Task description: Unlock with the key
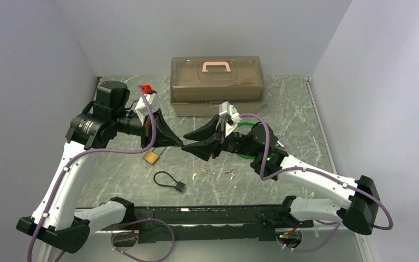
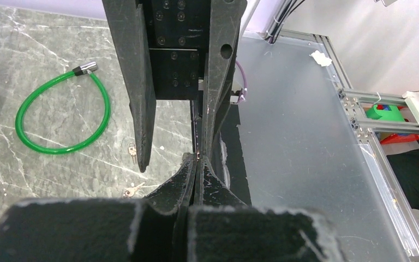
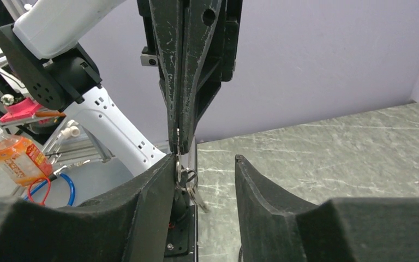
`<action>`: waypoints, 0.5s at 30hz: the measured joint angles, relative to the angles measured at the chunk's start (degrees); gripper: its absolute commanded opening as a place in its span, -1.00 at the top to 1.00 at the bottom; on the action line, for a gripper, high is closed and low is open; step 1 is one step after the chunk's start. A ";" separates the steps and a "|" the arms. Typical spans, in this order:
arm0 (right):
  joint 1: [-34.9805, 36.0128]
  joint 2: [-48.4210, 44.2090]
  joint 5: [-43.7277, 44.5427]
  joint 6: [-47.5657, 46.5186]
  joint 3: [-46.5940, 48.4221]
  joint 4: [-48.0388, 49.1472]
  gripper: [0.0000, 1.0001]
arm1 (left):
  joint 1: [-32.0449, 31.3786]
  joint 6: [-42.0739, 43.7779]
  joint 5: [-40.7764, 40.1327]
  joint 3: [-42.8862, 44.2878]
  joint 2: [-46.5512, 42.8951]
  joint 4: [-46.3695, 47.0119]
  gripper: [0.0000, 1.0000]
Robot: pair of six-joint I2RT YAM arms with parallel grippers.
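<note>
My left gripper (image 1: 180,143) is shut on a small key (image 3: 179,146) pinched edge-on at its fingertips (image 2: 197,161), above the table. From that key a ring with a second key (image 3: 189,184) hangs loose. My right gripper (image 3: 204,158) stands open tip to tip with the left one. Its left finger (image 3: 153,191) lies against the hanging ring and its right finger (image 3: 262,191) stands well apart. A brass padlock (image 1: 151,157) lies on the marble table below the left gripper.
A black cable lock (image 1: 169,181) lies near the front. Loose keys (image 1: 229,174) lie right of it. A green cable lock (image 2: 60,114) lies under the right arm. A brown toolbox (image 1: 216,84) stands at the back wall.
</note>
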 measured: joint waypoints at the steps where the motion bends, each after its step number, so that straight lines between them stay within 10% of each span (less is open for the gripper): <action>1: 0.00 0.00 -0.15 -0.07 0.24 0.00 0.18 | 0.00 0.00 0.00 0.00 -0.02 0.04 1.00; 15: 0.02 2.12 -4.92 0.90 2.89 -1.75 1.00 | 0.31 -0.09 -0.11 -0.09 -0.31 0.57 1.00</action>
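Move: The key is pinched in the left fingertips, its free part about 1 cm to the right of the left hand and 1 cm lower. From the right hand it lies some 2 cm back and 1 cm to the left, level, close by the rear one of the open fingers. On the table roughly 36 cm below the right hand, the black cable lock sits about 5 cm to the left and the loose keys about 5 cm ahead and 5 cm to the right. The right fingers close from about half open to nearly shut, pinching the key at the tips of the left fingers, which keep it clamped in mid-air. While closing, the right hand eases back about 1 cm and slightly to the left towards the key, swinging some 5 degrees counter-clockwise. ##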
